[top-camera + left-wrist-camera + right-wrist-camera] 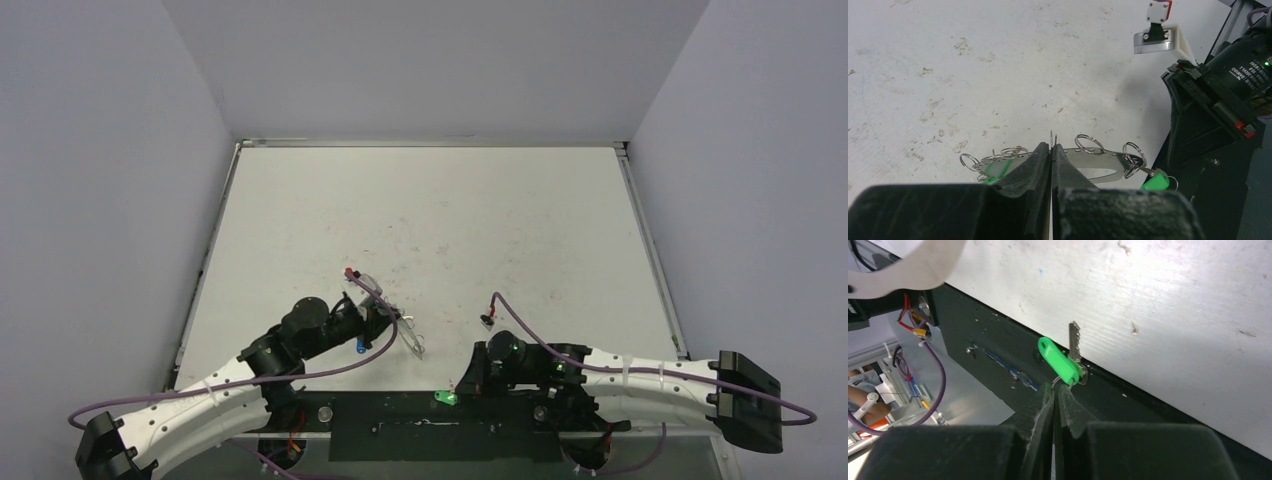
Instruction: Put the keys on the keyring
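My left gripper (pixel 1052 146) is shut on the rim of the keyring (pixel 1098 156), a thin silvery hoop seen edge-on, with small split rings along it. From above, the keyring (pixel 412 345) sticks out past the left gripper (pixel 388 328), and a blue key (pixel 360 347) shows just under that gripper. A green key (pixel 1060 360) lies at the table's near edge, its silver blade pointing onto the white top. My right gripper (pixel 1056 386) is shut on that key's small wire ring. The green key (pixel 445 398) sits just left of the right gripper (pixel 466 385). Green also shows at one end of the keyring.
A black strip (pixel 440 425) runs along the table's near edge between the arm bases. The right arm's black body (pixel 1215 105) stands close on the right of the left wrist view. The white tabletop (pixel 430 220) stretches back to grey walls.
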You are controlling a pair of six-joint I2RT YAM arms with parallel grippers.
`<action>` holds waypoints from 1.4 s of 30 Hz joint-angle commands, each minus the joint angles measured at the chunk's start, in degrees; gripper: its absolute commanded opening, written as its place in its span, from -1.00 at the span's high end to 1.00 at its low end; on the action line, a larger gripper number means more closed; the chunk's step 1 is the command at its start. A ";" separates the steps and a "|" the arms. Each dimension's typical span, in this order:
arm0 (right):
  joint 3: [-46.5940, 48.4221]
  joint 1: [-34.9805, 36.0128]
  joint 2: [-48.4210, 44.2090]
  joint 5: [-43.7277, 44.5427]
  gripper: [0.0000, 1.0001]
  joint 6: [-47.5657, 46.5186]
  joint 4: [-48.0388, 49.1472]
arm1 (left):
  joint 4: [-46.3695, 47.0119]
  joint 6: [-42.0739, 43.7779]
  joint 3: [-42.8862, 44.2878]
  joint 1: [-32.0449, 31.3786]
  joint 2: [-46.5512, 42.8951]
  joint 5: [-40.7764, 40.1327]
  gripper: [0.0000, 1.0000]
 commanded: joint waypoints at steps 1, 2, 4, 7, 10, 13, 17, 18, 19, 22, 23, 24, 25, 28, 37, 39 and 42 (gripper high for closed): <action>4.90 -0.52 -2.26 3.90 1.00 -3.25 -4.39 | 0.11 1.16 1.71 0.24 -1.90 0.59 1.00; 5.70 -1.16 -1.90 3.84 1.00 -4.56 -5.16 | -0.14 1.27 1.79 0.23 -2.14 0.57 1.00; 7.79 -3.45 -0.37 2.94 1.00 -8.06 -7.11 | -0.71 1.53 1.96 0.24 -2.56 0.48 1.00; 10.10 -7.56 1.96 0.19 1.00 -12.85 -8.74 | -1.36 1.84 2.30 0.22 -2.85 0.70 1.00; 11.61 -10.28 3.75 -3.08 1.00 -15.52 -9.41 | -2.08 1.91 2.58 0.21 -2.91 0.97 1.00; 12.21 -10.33 5.34 -4.43 0.99 -16.54 -10.06 | -2.37 2.02 2.55 0.22 -2.90 0.96 1.00; 10.33 -9.67 5.96 -6.92 0.56 -15.00 -7.83 | -1.69 1.86 2.03 0.24 -2.90 0.84 1.00; 10.09 -9.09 6.12 -6.93 0.46 -14.60 -7.62 | -1.52 1.78 1.92 0.25 -2.84 0.83 1.00; 10.10 -8.43 6.34 -6.73 0.34 -14.14 -7.59 | -1.46 1.76 1.82 0.20 -2.84 0.82 1.00; 10.47 -4.89 7.54 -5.36 0.21 -12.74 -7.46 | -1.44 1.79 1.72 0.18 -2.83 0.85 1.00; 10.52 -3.71 8.01 -4.79 0.20 -12.13 -7.25 | -1.46 1.71 1.71 0.19 -2.83 0.91 1.00; 10.55 -2.79 8.45 -4.20 0.20 -11.49 -7.02 | -1.47 1.68 1.71 0.17 -2.83 0.94 1.00; 10.53 -2.02 8.87 -3.72 0.20 -10.90 -6.99 | -1.44 1.67 1.71 0.19 -2.83 1.00 1.00; 10.01 -0.85 9.61 -2.28 0.20 -9.84 -7.73 | -1.47 1.55 1.80 0.20 -2.83 1.13 1.00; 8.68 0.06 11.99 -2.36 0.19 -7.53 -5.08 | -1.07 1.41 1.40 0.22 -2.59 1.52 1.00; 7.94 0.26 13.09 -2.98 0.19 -6.87 -3.24 | -0.80 1.41 1.29 0.20 -2.49 1.53 1.00; 7.44 0.70 15.38 -4.00 0.26 -6.41 -0.86 | -0.52 1.37 1.19 0.24 -2.37 1.61 1.00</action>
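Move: Just left of the right hand, about 3 cm over and 2 cm below its shut fingertips, lies the green-tagged key, level with them fore and aft, its ring nearest the tips. The keyring plate, in the left gripper, is some 13 cm ahead of the right hand, 12 cm to its left and 10 cm higher. From the left hand the green-tagged key is about 15 cm back, 10 cm right and 14 cm down. Rising about 2.5 cm and swinging some 4.5 cm forward with fingers still shut, the right hand overshoots the green-tagged key, opens to under half, and comes back over 5 cm while sinking nearly 4 cm, its fingers tipping about 10 degrees steeper and the hand turning counter-clockwise by as much. The open tips end low at the tag's ring. The left keeps holding the keyring plate. ##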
